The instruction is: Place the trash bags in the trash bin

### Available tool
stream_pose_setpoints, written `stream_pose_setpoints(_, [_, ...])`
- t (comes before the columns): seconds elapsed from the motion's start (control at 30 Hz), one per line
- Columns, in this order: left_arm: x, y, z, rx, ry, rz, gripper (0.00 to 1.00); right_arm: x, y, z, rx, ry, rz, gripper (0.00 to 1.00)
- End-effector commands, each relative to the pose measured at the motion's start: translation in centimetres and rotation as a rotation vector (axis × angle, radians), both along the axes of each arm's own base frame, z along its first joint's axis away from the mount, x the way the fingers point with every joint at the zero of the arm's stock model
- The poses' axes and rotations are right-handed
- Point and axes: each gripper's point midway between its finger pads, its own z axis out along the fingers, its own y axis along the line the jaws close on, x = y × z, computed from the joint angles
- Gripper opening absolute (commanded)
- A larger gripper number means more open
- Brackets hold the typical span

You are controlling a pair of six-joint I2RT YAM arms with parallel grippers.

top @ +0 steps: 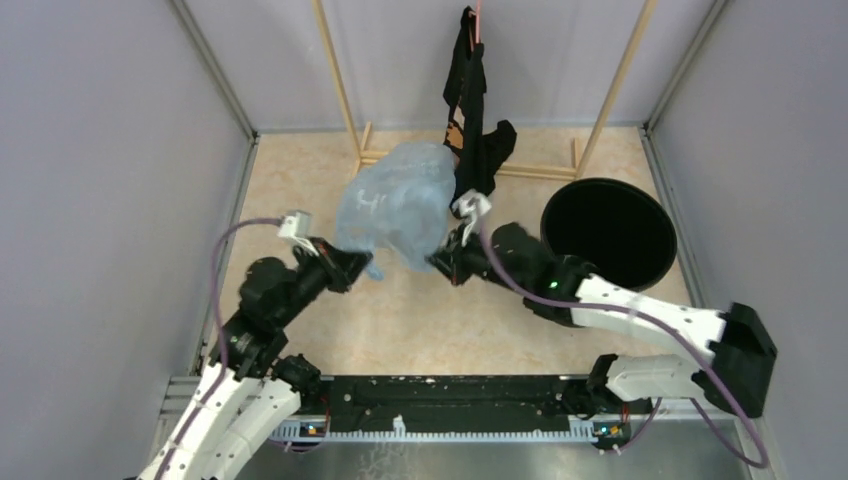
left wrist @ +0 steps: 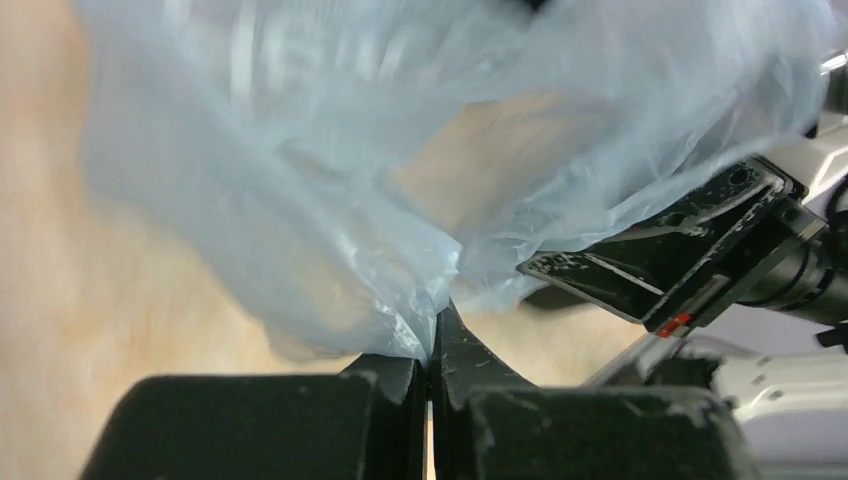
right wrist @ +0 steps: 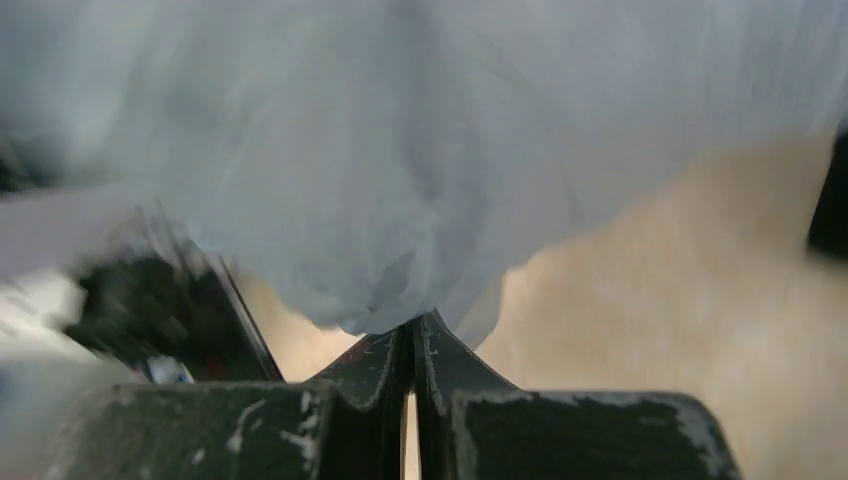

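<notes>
The light-blue translucent trash bag (top: 398, 202) hangs bunched between both arms above the middle of the table. My left gripper (top: 352, 262) is shut on the bag's lower left edge; in the left wrist view the plastic (left wrist: 330, 180) runs into the closed jaws of that gripper (left wrist: 432, 340). My right gripper (top: 443, 262) is shut on the bag's lower right edge, and the right wrist view shows the film (right wrist: 400, 170) pinched at the tips of that gripper (right wrist: 412, 328). The round black trash bin (top: 608, 232) stands to the right of the bag, mouth up.
A black garment with orange print (top: 474, 110) hangs on a wooden rack (top: 352, 110) at the back, just behind the bag. Grey walls close in the table on the left, right and back.
</notes>
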Motion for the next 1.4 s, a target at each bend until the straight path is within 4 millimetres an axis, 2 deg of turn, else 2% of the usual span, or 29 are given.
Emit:
stream_pose_setpoints(0.0, [-2.1, -0.4, -12.2, 0.022, 0.404, -0.023, 0.00, -0.8, -1.6, -14.0, -0.266, 0.211, -0.021, 0.00])
stream_pose_setpoints(0.03, [-2.7, -0.6, -12.5, 0.021, 0.425, -0.050, 0.00, -0.4, -2.3, -13.9, -0.267, 0.199, -0.055, 0.00])
stream_pose_setpoints(0.1, [-3.5, -1.2, -12.7, 0.027, 0.458, -0.101, 0.00, 0.4, -3.0, -12.4, -0.245, 0.161, -0.092, 0.00])
stream_pose_setpoints(0.2, [-4.8, -2.1, -12.0, 0.035, 0.504, -0.189, 0.00, 2.0, -3.7, -9.5, -0.219, 0.137, -0.134, 0.00])
stream_pose_setpoints(0.33, [-6.9, -4.0, -10.9, 0.033, 0.513, -0.380, 0.05, 3.7, -4.9, -7.2, -0.191, 0.134, -0.193, 0.00])
stream_pose_setpoints(0.43, [-8.6, -4.3, -11.2, 0.046, 0.553, -0.462, 0.03, 4.1, -5.1, -5.0, -0.142, 0.118, -0.189, 0.00])
stream_pose_setpoints(0.53, [-9.9, -3.7, -11.8, 0.073, 0.603, -0.473, 0.03, 4.5, -5.5, -3.1, -0.097, 0.094, -0.190, 0.00])
stream_pose_setpoints(0.63, [-11.3, -3.4, -11.0, 0.091, 0.570, -0.514, 0.23, 4.6, -6.0, -2.6, -0.087, 0.085, -0.196, 0.00])
stream_pose_setpoints(0.77, [-12.4, -2.9, -6.2, 0.108, 0.356, -0.556, 0.72, 3.2, -5.5, -3.8, -0.090, 0.077, -0.103, 0.00])
stream_pose_setpoints(0.8, [-11.8, -2.3, -4.9, 0.128, 0.302, -0.498, 0.82, 2.7, -5.3, -4.0, -0.086, 0.072, -0.075, 0.00])
stream_pose_setpoints(0.83, [-11.0, -1.7, -4.7, 0.159, 0.289, -0.445, 0.90, 2.2, -5.2, -4.1, -0.083, 0.068, -0.048, 0.00])
stream_pose_setpoints(0.87, [-10.2, -1.0, -3.6, 0.191, 0.262, -0.384, 0.96, 1.6, -5.2, -4.4, -0.085, 0.070, -0.026, 0.00])
stream_pose_setpoints(0.97, [-6.8, 1.1, -3.4, 0.310, 0.310, -0.193, 0.99, 0.8, -5.7, -4.5, -0.088, 0.082, -0.010, 0.00])
stream_pose_setpoints(1.03, [-4.2, 1.5, -3.2, 0.363, 0.317, -0.115, 0.99, 0.5, -6.0, -4.8, -0.102, 0.100, -0.015, 0.00])
stream_pose_setpoints(1.07, [-3.2, 1.4, -2.7, 0.366, 0.304, -0.098, 0.99, 0.4, -6.1, -4.9, -0.105, 0.105, -0.010, 0.00])
stream_pose_setpoints(1.2, [-0.1, -1.4, -0.9, 0.336, 0.250, -0.161, 0.99, -0.2, -6.2, -4.2, -0.098, 0.112, 0.007, 0.00])
stream_pose_setpoints(1.27, [0.9, -3.0, -1.7, 0.327, 0.233, -0.224, 0.99, -0.5, -6.4, -3.5, -0.080, 0.100, 0.010, 0.00])
stream_pose_setpoints(1.37, [2.4, -5.0, -4.5, 0.305, 0.270, -0.293, 0.99, -0.9, -6.5, -3.0, -0.060, 0.092, 0.017, 0.00])
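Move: Both hands already pinch the trash bag's rim, about 13 cm apart. The bag's billowing body lies about 11 cm ahead of the left hand and 7 cm to its right, roughly level with it. From the right hand, the trash bin is some 33 cm to the right and 4 cm ahead, its middle about 18 cm lower; the bag's body is 12 cm ahead and 6 cm left, and the hanging black shirt some 27 cm ahead, 6 cm right. Keeping its pinch on the trash bag, the right hand whips down about 20 cm, rebounds most of the way and eases some 6 cm right. The left hand drops about 16 cm with it, fingers tipping down some 30 degrees, pulls back roughly 11 cm and opens wide, letting go of the bag, then rises and swings forward again beside the loose bag. ##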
